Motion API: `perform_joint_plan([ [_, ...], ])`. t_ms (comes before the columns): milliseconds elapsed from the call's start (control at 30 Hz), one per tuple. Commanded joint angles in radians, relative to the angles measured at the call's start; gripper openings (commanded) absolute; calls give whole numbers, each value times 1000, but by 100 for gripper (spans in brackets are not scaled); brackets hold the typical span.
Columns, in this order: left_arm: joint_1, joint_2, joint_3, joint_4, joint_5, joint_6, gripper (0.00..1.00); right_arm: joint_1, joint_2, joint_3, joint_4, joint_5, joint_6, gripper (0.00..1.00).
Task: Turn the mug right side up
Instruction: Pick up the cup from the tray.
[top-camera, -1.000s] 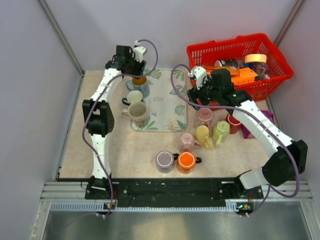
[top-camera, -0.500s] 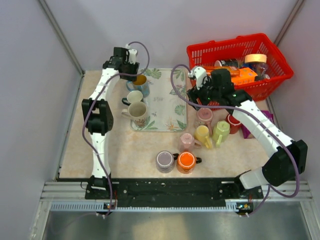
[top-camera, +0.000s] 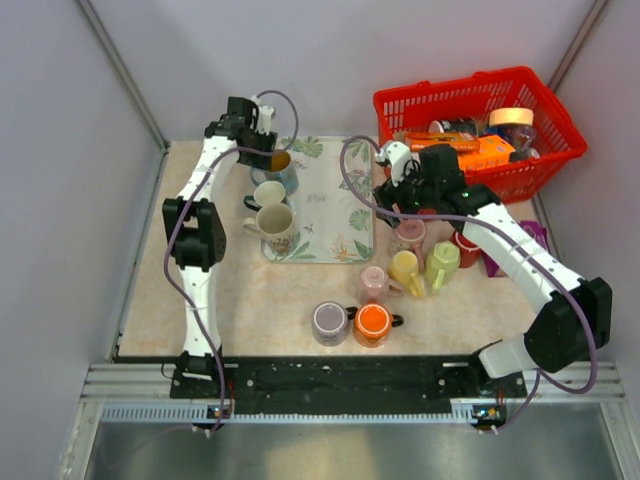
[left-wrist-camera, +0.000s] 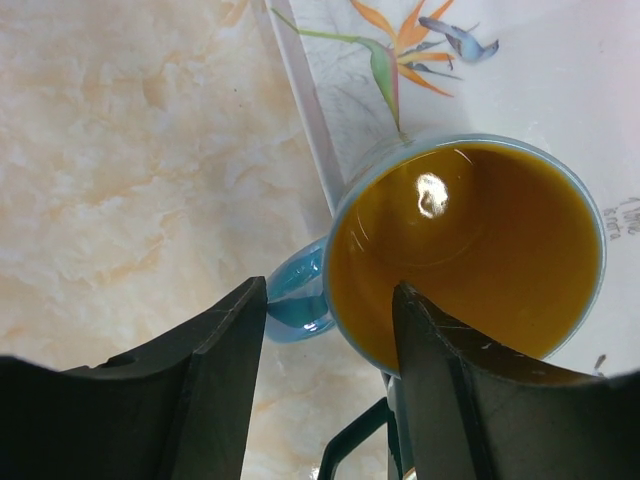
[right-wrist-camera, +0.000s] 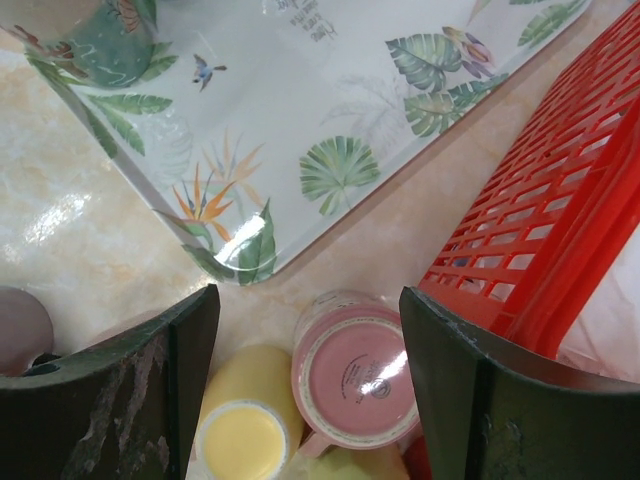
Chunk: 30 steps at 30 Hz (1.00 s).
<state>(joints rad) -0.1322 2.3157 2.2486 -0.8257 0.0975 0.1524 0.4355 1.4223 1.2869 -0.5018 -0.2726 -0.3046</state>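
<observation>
An upside-down pink mug (right-wrist-camera: 355, 375) (top-camera: 408, 235) stands on the table between the tray and the red basket, its base facing up. My right gripper (right-wrist-camera: 308, 300) (top-camera: 398, 200) hangs open above it, fingers apart on either side, touching nothing. A blue mug (left-wrist-camera: 470, 245) (top-camera: 281, 167) with an orange inside stands upright on the floral tray (left-wrist-camera: 560, 70) (top-camera: 335, 205). My left gripper (left-wrist-camera: 328, 290) (top-camera: 264, 148) is open just above the mug's rim and blue handle, holding nothing.
A white mug (top-camera: 268, 193) and a beige mug (top-camera: 275, 222) also stand on the tray. Yellow (top-camera: 405, 268), green (top-camera: 442, 262), red (top-camera: 466, 245), pink (top-camera: 373, 284), grey (top-camera: 329, 322) and orange (top-camera: 372, 322) mugs crowd the table. The red basket (top-camera: 480, 115) sits back right.
My left gripper has come down lower over the blue mug. My right gripper has shifted slightly forward over the pink mug.
</observation>
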Motion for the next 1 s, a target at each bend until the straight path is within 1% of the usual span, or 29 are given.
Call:
perform_joint_plan([
  [0,-1,-85,-50,-44,41,51,58,-7,-46,-15,34,-22,25,73],
  [200,0,-73,-37,-58,64,162,55,-7,-59,-26,34,-19,33,73],
  [433,0,-33,28,-81,70,236,52,-9,-69,-32,36,-14,50,73],
  [567,0,-12,62,-49,99,222,45,-9,-68,-37,35,-13,55,73],
  [733,0,19,94,-23,156,170,32,-9,-60,-29,34,-11,59,73],
  [833,0,37,104,-24,151,128,26,-7,-62,-29,35,-10,58,73],
  [967,-1,48,105,-18,145,73,25,-9,-66,-35,37,-10,58,73],
])
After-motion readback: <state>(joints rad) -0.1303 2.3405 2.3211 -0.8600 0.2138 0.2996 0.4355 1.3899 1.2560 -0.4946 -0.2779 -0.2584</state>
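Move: The light-blue mug's middle is about 5 cm to the left hand's right, about 1 cm nearer the base and some 5 cm below; its handle-side rim already lies between the open fingers. The dark green mug stands roughly 9 cm back and 2 cm right of this hand, the tall cream mug some 16 cm back and 4 cm right, both about 5 cm lower. From the right hand the light-blue mug is about 12 cm ahead, 22 cm left and 15 cm below. The left hand first eases back about 1.5 cm while turning clockwise by some 10 degrees, lining its fingers up across the light-blue mug's handle-side rim. It then rises a little over 1 cm, shifts forward again and about 1.5 cm right towards the mug's middle, as the fingers close from over half open to about a quarter, one on the handle side and the other over the mug's inside; a firm pinch can't be seen yet. ##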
